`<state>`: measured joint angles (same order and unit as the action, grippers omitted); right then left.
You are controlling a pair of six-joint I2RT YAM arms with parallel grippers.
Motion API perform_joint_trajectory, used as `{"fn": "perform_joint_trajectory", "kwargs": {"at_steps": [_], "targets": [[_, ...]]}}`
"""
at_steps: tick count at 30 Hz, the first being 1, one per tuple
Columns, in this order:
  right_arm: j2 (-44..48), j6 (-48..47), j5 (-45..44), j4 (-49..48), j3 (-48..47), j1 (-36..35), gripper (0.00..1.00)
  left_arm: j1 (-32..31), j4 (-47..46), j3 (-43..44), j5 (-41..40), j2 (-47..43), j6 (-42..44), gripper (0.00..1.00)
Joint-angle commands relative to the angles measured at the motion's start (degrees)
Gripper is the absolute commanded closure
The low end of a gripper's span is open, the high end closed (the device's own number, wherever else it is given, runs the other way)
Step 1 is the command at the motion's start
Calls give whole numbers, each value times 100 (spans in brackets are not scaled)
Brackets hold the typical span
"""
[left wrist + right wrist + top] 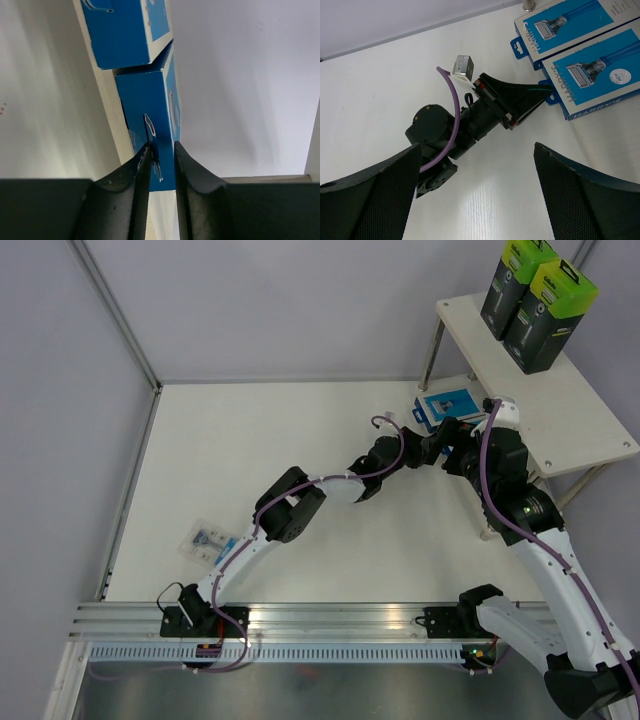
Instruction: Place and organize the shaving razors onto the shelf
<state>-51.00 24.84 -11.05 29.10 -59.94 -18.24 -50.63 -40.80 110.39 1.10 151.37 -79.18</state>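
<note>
Two flat blue-and-white razor boxes (565,22) (600,75) lie side by side on the shelf's lower board (107,100). My left gripper (161,147) reaches in at the nearer box (150,100). Its jaws stand slightly apart around the box's hang tab (151,131), which touches only the left finger (137,180). In the right wrist view the left gripper (547,90) points at that tab. My right gripper (475,195) hovers wide open and empty above the table just behind it. Two tall black boxes with green tops (515,285) (550,315) stand on the shelf's top board (580,410). A clear blister pack (207,540) lies on the table at the left.
A silver shelf leg (529,5) stands just beyond the blue boxes. The two arms are close together in front of the shelf (460,445). A grey wall and metal frame post (115,315) border the white table at the back left.
</note>
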Motion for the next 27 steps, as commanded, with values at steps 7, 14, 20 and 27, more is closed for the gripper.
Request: {"fn": "perform_joint_trajectory", "kwargs": {"at_steps": [7, 14, 20, 27], "targets": [[64, 117, 15, -80, -193, 5, 2, 62, -341, -869, 65, -582, -99, 52], [73, 179, 112, -80, -220, 5, 2, 176, -762, -1344, 346, -977, 165, 43], [12, 144, 366, -229, -193, 5, 2, 396, -1272, -2424, 750, -1784, 447, 39], [-243, 127, 1079, -748, -53, 5, 2, 1019, -773, -4208, 1366, -3445, 1394, 37]]}}
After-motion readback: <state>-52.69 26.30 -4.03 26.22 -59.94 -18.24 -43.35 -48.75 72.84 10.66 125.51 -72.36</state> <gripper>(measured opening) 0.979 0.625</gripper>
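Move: The left hand is at the hang tab of the front blue box on the lower shelf, whose middle lies about 10 cm right, 2 ahead and 3 below; the rear blue box is some 11 cm ahead and 5 right, equally low. The clear razor pack still on the table lies roughly 53 cm left, 23 back and 11 below. From the right hand that pack is about 55 cm left, 10 back and 29 below. Opening wider, the left hand leaves the box's tab: about 6 cm down, then 9 up and 12 left. ##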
